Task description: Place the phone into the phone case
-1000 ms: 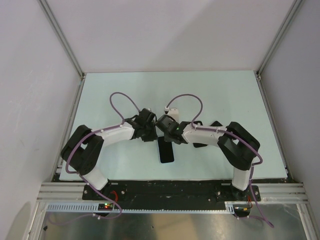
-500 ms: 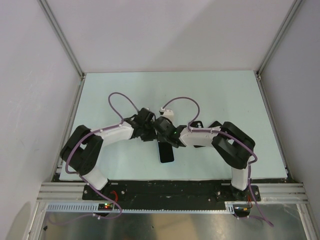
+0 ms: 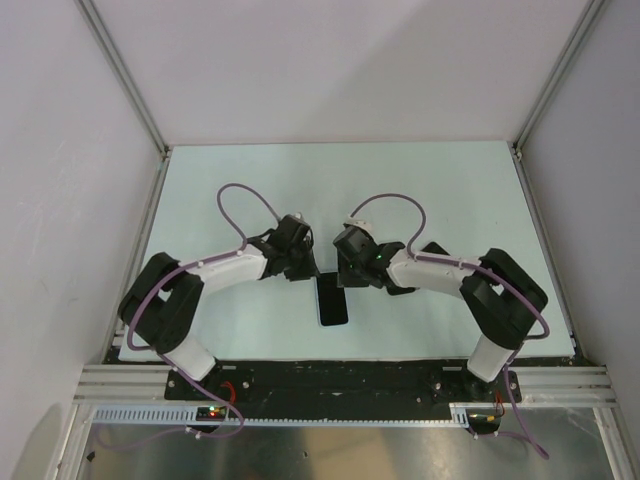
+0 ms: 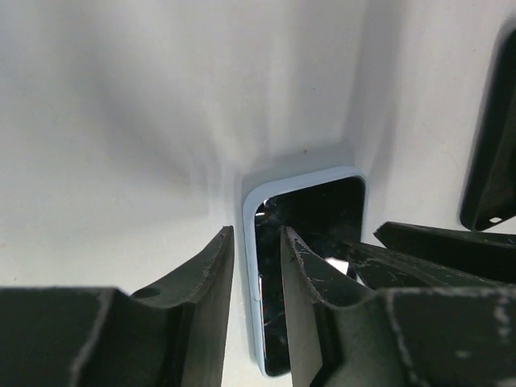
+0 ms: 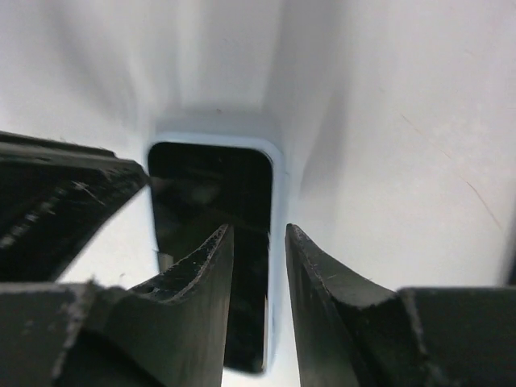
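The phone [image 3: 333, 303] lies flat near the table's front, its screen dark and its rim light blue. In the left wrist view the phone [image 4: 314, 211] has its left rim between my left gripper [image 4: 258, 270] fingers, which stand open a little with a gap on both sides. My right gripper [image 5: 260, 270] is open the same way over the right rim of the phone [image 5: 211, 185]. From above, the left gripper [image 3: 307, 270] and right gripper [image 3: 349, 271] flank the phone's far end. Two black objects lie to the right, partly hidden under the right arm.
A black object's edge [image 4: 493, 137] shows at the right of the left wrist view. White enclosure walls and metal posts ring the pale table [image 3: 250, 180]. Purple cables loop above both wrists. Each wrist view catches the other gripper's finger.
My right gripper, which was leaning left over the phone's far end and shut, has swung back to the right and opened. The left gripper and the phone stayed put.
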You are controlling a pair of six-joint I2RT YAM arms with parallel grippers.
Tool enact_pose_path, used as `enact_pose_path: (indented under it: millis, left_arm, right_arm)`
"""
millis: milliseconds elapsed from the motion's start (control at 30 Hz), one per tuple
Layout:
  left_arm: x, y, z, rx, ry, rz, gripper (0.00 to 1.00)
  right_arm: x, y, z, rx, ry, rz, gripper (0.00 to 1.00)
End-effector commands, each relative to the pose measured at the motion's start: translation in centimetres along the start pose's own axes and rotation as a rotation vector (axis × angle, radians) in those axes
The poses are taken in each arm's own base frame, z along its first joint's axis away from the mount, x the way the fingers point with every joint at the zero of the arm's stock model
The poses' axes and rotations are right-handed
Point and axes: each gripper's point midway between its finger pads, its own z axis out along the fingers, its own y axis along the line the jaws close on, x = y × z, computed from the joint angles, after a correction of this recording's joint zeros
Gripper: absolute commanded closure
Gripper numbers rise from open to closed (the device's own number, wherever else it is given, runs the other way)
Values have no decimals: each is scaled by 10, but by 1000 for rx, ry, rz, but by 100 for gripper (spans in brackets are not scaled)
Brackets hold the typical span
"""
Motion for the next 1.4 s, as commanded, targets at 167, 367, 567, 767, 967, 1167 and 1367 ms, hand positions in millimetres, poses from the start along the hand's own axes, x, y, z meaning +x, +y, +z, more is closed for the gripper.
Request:
enact_pose_path:
  millis: [167,367,567,767,967,1167,1367]
  left_arm:
    - [13,-17,-11,61,-8,25,64]
    - [30,-15,-6,40,21,44,64]
    - [38,-7,-2,13,29,47,65]
    - [45,1,5,-21,42,49,66]
    - [48,3,8,-35,51,50,67]
    - [48,2,11,-37,55,59,67]
    - [36,-4,4,-25,14,86,63]
  right_arm:
    - [26,-29,-14,81,77,-33,62]
    - [38,-24,-2,58,112,-38,62]
    - [44,-23,3,59,125,-43,63]
    - [60,-30,10,102,162,-53,71]
    - [102,-42,21,184,236,-85,87]
    - [144,-53,29,217,314,-92,93]
    - [97,-39,15,134,212,-37,80]
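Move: Between the two hands, just in front of the arms, lies the phone, already mostly in its phone case. From the right hand its middle is some 5 cm back, 3 cm to the left and 3 cm down; from the left hand it is about 6 cm back, 4 cm to the right and 2 cm down. A black phone lies about 14 cm to the right and 4 cm ahead of the right hand, and a second phone about 23 cm right and 7 cm ahead. Drawing back about 3.5 cm and sinking a little, the left hand follows the left rim down towards the case's middle, then stays there, barely moving, its fingers half open across the rim. The right hand comes back some 2.5 cm and down, swinging right and then left again over the right edge, where its fingers close on the case's right rim and phone edge as it settles lower. ##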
